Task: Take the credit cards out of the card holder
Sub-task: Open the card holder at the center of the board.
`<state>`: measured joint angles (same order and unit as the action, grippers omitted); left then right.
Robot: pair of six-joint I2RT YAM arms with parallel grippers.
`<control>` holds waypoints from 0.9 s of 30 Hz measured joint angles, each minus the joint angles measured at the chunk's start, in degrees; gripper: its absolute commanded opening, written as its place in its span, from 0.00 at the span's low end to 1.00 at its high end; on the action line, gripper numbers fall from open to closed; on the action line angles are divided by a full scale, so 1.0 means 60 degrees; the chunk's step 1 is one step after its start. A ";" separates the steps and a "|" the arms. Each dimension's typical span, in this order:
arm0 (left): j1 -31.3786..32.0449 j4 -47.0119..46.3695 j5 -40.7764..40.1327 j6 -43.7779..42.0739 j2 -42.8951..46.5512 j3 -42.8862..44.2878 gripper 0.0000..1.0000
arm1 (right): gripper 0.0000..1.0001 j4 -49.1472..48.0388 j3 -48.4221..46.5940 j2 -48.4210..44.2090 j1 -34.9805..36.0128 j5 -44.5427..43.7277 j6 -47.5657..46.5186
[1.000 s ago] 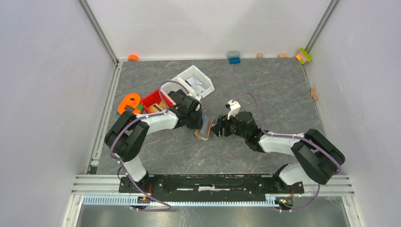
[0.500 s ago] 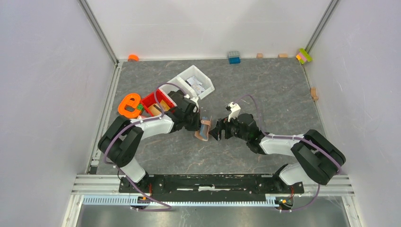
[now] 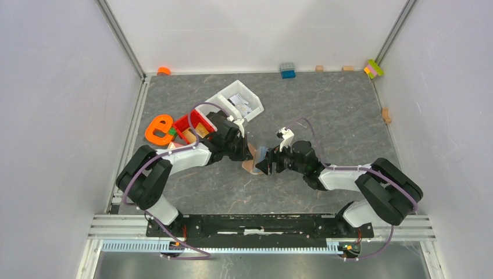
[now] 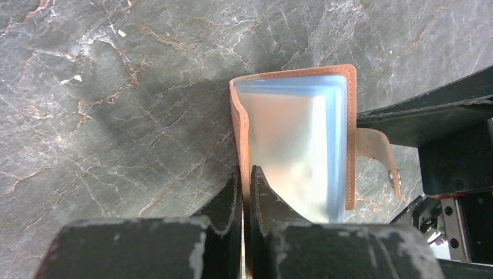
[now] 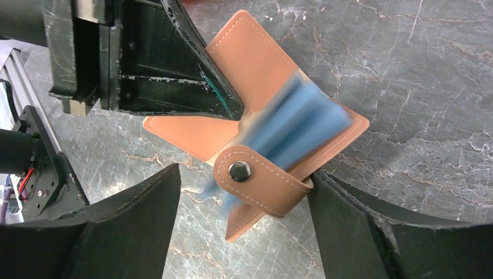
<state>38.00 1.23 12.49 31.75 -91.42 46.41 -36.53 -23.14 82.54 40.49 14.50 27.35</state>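
Observation:
The card holder (image 3: pixel 251 164), a tan-brown wallet, hangs open just above the table between both arms. My left gripper (image 4: pixel 245 174) is shut on the edge of one flap (image 4: pixel 239 122). Clear, bluish plastic sleeves sit inside the card holder (image 4: pixel 350 116). In the right wrist view the bluish sleeves are blurred between the brown flaps (image 5: pixel 244 58). My right gripper (image 5: pixel 245 174) is open, its fingers standing either side of the snap tab (image 5: pixel 273 186), the right finger touching the fold. No orange-yellow card shows.
A red bin (image 3: pixel 187 121), a white bin with packets (image 3: pixel 238 100) and an orange letter shape (image 3: pixel 158 129) lie behind the left arm. A blue block (image 3: pixel 287 70) and small blocks (image 3: pixel 374 68) line the back wall. Another block (image 3: pixel 386 115) lies by the right wall.
My right gripper has opened wider and shifted slightly at the card holder. The left arm shifted slightly and still holds the flap.

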 measured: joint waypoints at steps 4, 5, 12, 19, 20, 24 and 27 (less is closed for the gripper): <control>0.0000 -0.0098 0.0124 0.0029 0.0000 0.0000 0.02 | 0.71 0.0062 -0.0011 0.0120 0.0000 0.0000 -0.0029; 0.0000 -0.0106 0.0138 0.0029 0.0000 0.0000 0.02 | 0.69 0.0084 -0.0026 0.0135 0.0000 -0.0022 -0.0025; 0.0000 0.0044 0.0058 0.0029 -0.0044 0.0011 0.02 | 0.61 0.0033 -0.0047 0.0124 0.0000 -0.0004 -0.0025; 0.0000 0.0288 0.0007 0.0029 -0.0517 0.0204 0.02 | 0.51 -0.0124 -0.0047 0.0015 0.0000 0.0029 -0.0029; -0.0004 0.0310 0.0007 0.0029 -0.0539 0.0215 0.02 | 0.49 -0.0127 -0.0047 0.0015 0.0000 0.0055 -0.0029; 0.0000 0.0379 0.0011 0.0029 -0.0557 0.0262 0.02 | 0.46 -0.0146 -0.0047 0.0015 0.0000 0.0091 -0.0029; 0.0000 0.0426 0.0007 0.0029 -0.0557 0.0277 0.02 | 0.39 -0.0164 -0.0047 0.0015 0.0000 0.0087 -0.0029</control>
<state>38.00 3.79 12.53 31.92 -94.76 48.07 -37.52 -23.42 82.63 40.49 15.03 27.18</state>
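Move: Between the right hand's wide-open fingers, about 1 cm ahead and 2 cm left of its hand point and 1 cm lower, sits the snap strap on the card holder's right cover. The holder's middle is some 3 cm left of that hand, level with it and 2 cm below. From the left hand, which already pinches the left cover's top edge, the strap lies about 3 cm right, 1 cm back; the white tray stands 17 cm ahead, 4 cm left. Closing in around the snap strap, the right fingers go from wide open to about half open while that hand nearly stays put, dipping half a centimetre and coming back up about 1 cm in all. The left hand keeps its pinch on the left cover's edge and, after a brief hold, sinks some 2 cm towards the table, tipping only slightly. ##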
